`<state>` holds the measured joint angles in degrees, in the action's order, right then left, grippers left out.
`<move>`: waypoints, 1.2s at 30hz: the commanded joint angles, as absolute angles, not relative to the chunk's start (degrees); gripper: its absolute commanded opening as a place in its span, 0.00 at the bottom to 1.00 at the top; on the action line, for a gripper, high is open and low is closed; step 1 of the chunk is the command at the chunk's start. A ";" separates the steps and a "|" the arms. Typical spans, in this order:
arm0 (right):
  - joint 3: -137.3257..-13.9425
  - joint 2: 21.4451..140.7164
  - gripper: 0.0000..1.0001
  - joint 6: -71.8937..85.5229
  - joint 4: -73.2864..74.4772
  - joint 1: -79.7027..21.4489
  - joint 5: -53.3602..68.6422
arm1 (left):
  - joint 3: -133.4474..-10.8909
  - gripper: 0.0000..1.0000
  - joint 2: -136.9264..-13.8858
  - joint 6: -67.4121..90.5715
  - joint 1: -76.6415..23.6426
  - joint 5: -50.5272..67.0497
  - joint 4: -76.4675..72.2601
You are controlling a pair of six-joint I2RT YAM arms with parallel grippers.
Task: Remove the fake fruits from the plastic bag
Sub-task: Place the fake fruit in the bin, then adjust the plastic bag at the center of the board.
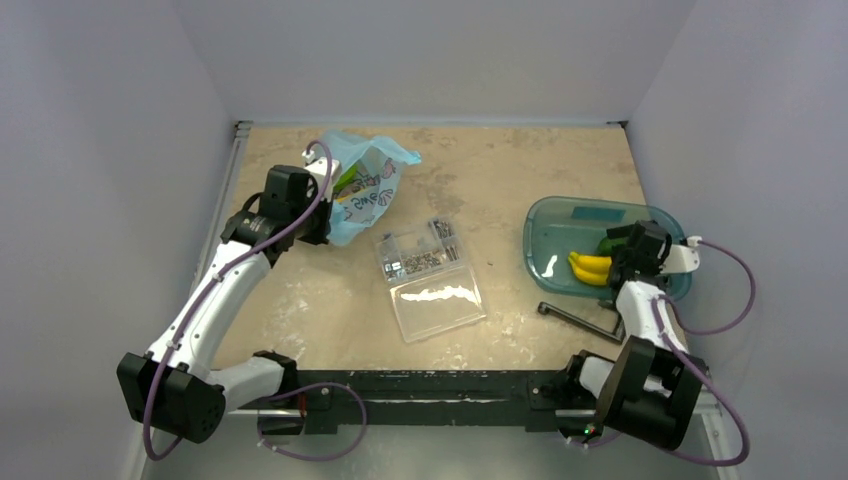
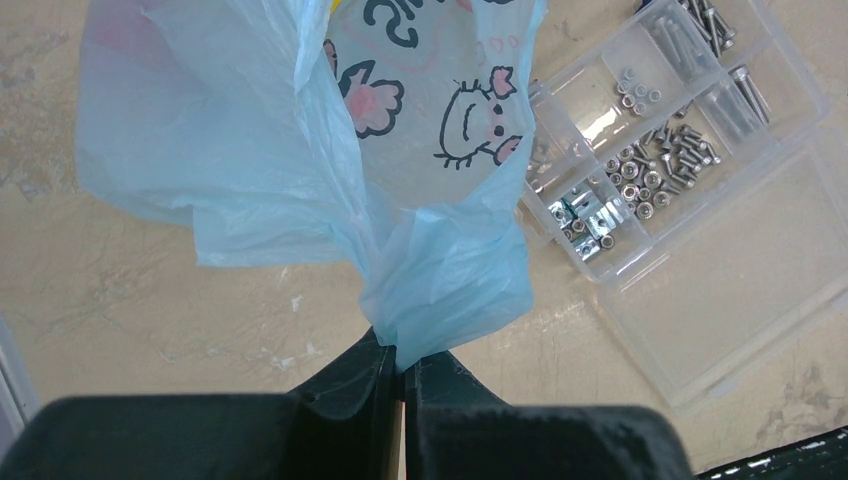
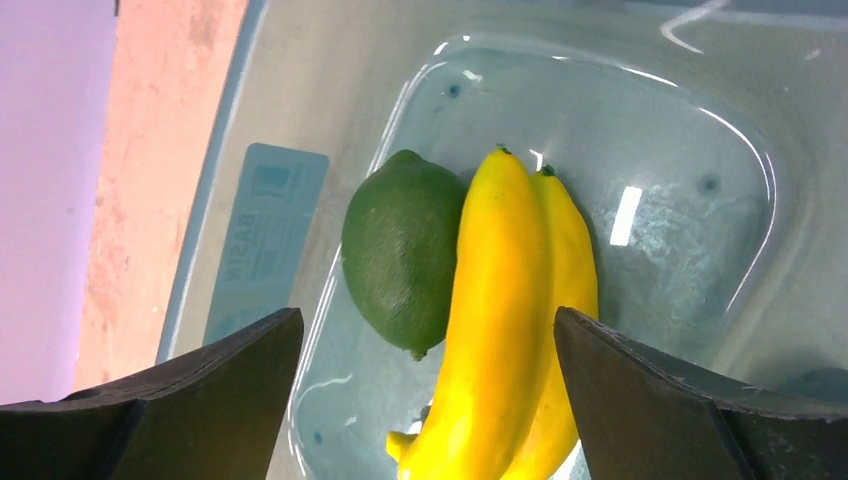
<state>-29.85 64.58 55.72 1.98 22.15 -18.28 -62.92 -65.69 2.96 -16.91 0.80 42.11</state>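
Note:
The light-blue plastic bag [image 1: 362, 185] with pink cartoon prints lies at the back left of the table. My left gripper [image 2: 403, 368] is shut on a bunched fold of the bag [image 2: 440, 280]. Yellow bananas [image 3: 510, 320] and a green fruit [image 3: 400, 245] lie in the teal tray [image 1: 560, 225] on the right. My right gripper [image 3: 428, 345] hangs open just above them, its fingers either side of the bananas and clear of them. In the top view the bananas [image 1: 590, 267] show beside that gripper [image 1: 628, 252]. Something green and yellow shows at the bag's mouth [image 1: 350, 185].
A clear compartment box [image 1: 428, 278] of screws and nuts lies open mid-table, right beside the bag. A black hex key [image 1: 582, 318] lies in front of the tray. Grey walls enclose the table on three sides.

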 commanded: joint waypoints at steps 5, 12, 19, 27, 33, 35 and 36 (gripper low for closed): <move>-32.44 55.93 0.99 45.02 0.36 18.41 -13.83 | -64.84 0.00 -65.17 3.86 -16.79 -1.64 41.27; -41.10 58.80 0.99 37.85 -4.85 -6.42 -12.29 | -65.44 0.00 -66.47 3.88 -16.78 -2.61 42.04; -40.73 69.18 0.99 38.79 -25.24 -25.04 -1.21 | -65.91 0.00 -67.61 3.61 -16.79 -2.95 42.63; -52.63 91.46 0.65 44.69 -41.07 -41.93 1.93 | -66.87 0.00 -70.06 3.17 -16.76 -4.60 44.49; -64.79 105.75 0.38 47.60 -44.74 -48.23 2.48 | -67.05 0.00 -71.44 2.92 -16.79 -5.19 44.88; -68.44 109.57 0.36 48.21 -44.59 -48.80 0.98 | -66.95 0.00 -71.51 2.85 -16.79 -5.19 44.96; -69.89 111.37 0.36 48.57 -44.42 -48.86 0.23 | -66.71 0.00 -71.46 2.82 -16.79 -5.12 44.78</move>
<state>-63.55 106.85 46.33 -39.57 -48.49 1.78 -64.62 -71.40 2.92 -16.91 -4.10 44.82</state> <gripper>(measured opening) 0.370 0.009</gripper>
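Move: My right hand is inside the bin, open, with the bananas about 4 cm left, 4 cm back and 5 cm below it, and the lime about 3 cm left, 2 cm ahead and 4 cm below. The green fruit in the bag lies roughly 61 cm left, 12 cm ahead and 4 cm below; the screw box is some 42 cm left, 8 cm back and 8 cm below. From my left hand, the bag's green fruit is about 11 cm ahead, 5 cm right and 13 cm below. I lift my open right hand clear of the bananas and sweep it about 60 cm left to the bag's mouth, arcing some 13 cm up and back down. The wrist turns a good 90 degrees counter-clockwise until the fingers point forward-left, nearly level; they narrow to about a third open late on. My left hand keeps pinching the bag and sinks about 2 cm, easing slightly left. ##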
